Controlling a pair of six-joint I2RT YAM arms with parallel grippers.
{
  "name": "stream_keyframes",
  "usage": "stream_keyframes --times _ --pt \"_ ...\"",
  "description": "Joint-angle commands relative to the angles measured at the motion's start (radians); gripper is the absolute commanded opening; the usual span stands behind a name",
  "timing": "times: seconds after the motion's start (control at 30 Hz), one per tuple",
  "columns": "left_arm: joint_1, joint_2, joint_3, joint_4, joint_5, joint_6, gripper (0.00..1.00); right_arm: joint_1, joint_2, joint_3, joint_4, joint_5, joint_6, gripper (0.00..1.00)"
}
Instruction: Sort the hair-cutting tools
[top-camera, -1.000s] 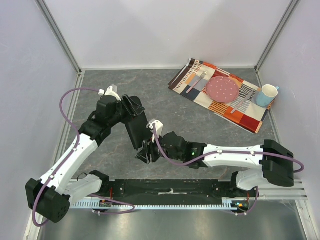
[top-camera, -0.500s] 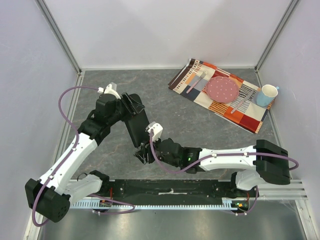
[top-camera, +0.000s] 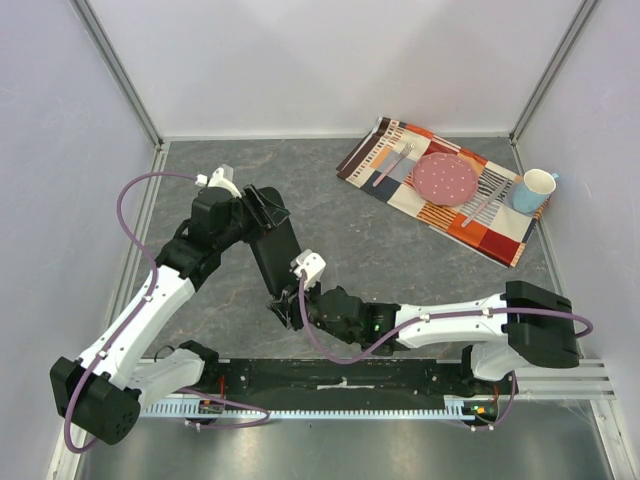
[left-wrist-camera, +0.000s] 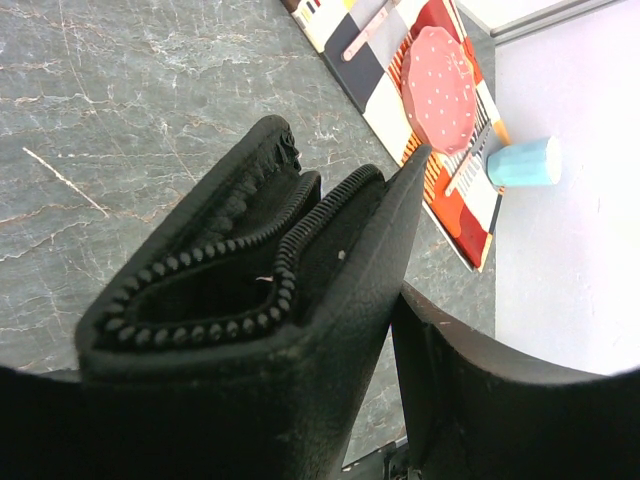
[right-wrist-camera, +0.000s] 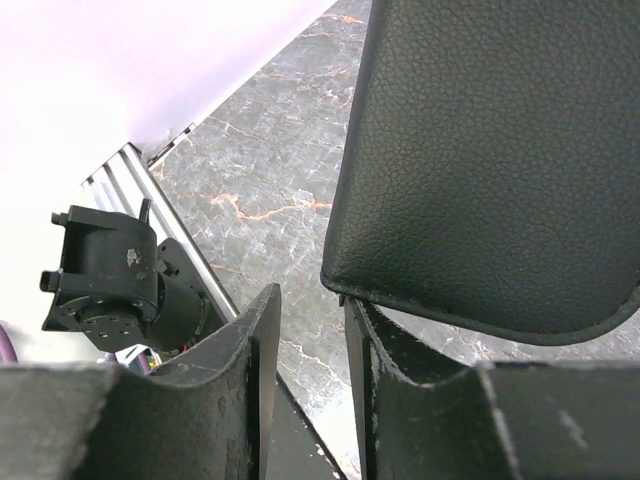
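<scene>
No hair-cutting tools show in any view. My left gripper (top-camera: 262, 215) is shut on a flat black zip case (top-camera: 275, 258) and holds it off the table. In the left wrist view the case (left-wrist-camera: 340, 270) gapes at its zip, dark inside, with one of my fingers (left-wrist-camera: 470, 390) against its side. My right gripper (top-camera: 283, 312) sits at the case's near lower corner. In the right wrist view that gripper (right-wrist-camera: 312, 300) stands open with a narrow empty gap, and the case (right-wrist-camera: 490, 150) has its corner just above the right-hand finger.
A patterned placemat (top-camera: 400, 190) lies at the back right with a pink plate (top-camera: 445, 179), a fork (top-camera: 392, 165), a knife (top-camera: 487, 203) and a blue cup (top-camera: 534, 190). The left arm's base (right-wrist-camera: 110, 280) and the rail sit close below my right gripper.
My right gripper has barely shifted at the case's lower end, and its jaws have narrowed. The left arm and the case have barely moved.
</scene>
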Motion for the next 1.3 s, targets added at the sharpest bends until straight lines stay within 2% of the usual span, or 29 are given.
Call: stream_keyframes --times 0.0,0.07,0.13,0.17,0.3,0.77,1.03,1.17,1.27 --pt "-0.005 -0.011 0.022 0.066 0.001 -0.038 0.02 0.014 0.021 0.002 0.077 0.041 -0.038 0.36" --pt "-0.005 -0.015 0.015 0.069 0.001 -0.040 0.02 0.014 0.027 0.008 0.079 0.051 -0.046 0.34" --pt "-0.003 -0.017 0.014 0.069 0.002 -0.041 0.02 0.014 0.033 0.013 0.079 0.054 -0.050 0.24" --pt "-0.005 -0.019 0.014 0.069 0.004 -0.040 0.02 0.014 0.037 0.018 0.076 0.061 -0.055 0.15" --pt "-0.005 -0.031 0.018 0.061 0.002 -0.037 0.02 0.015 0.036 0.019 0.056 0.084 -0.067 0.00" --pt "-0.005 -0.066 0.046 0.034 0.022 -0.010 0.02 0.017 -0.102 -0.088 -0.082 0.044 -0.063 0.00" --pt "-0.005 -0.074 0.049 0.052 0.082 -0.009 0.02 0.017 -0.163 -0.159 -0.143 0.031 -0.058 0.00" --pt "-0.005 -0.068 0.060 0.066 0.149 0.009 0.02 0.017 -0.199 -0.159 -0.202 0.029 -0.096 0.00" --pt "-0.005 -0.060 0.078 0.064 0.258 0.046 0.02 0.017 -0.225 -0.136 -0.322 0.041 -0.138 0.00"
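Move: The zip pull at the near end of the black case is just at the right fingertips, about 1 cm ahead, 1 cm to the left and 1 cm below. The case's middle lies some 10 cm ahead of the right hand, 2 cm to its left and about 3 cm higher. From the left hand, which already grips the case's far end, the zip pull is roughly 15 cm back, 4 cm right and 6 cm below. Right fingers shut on the zip pull and draw it 5 cm right; the left trails, still holding the case. ##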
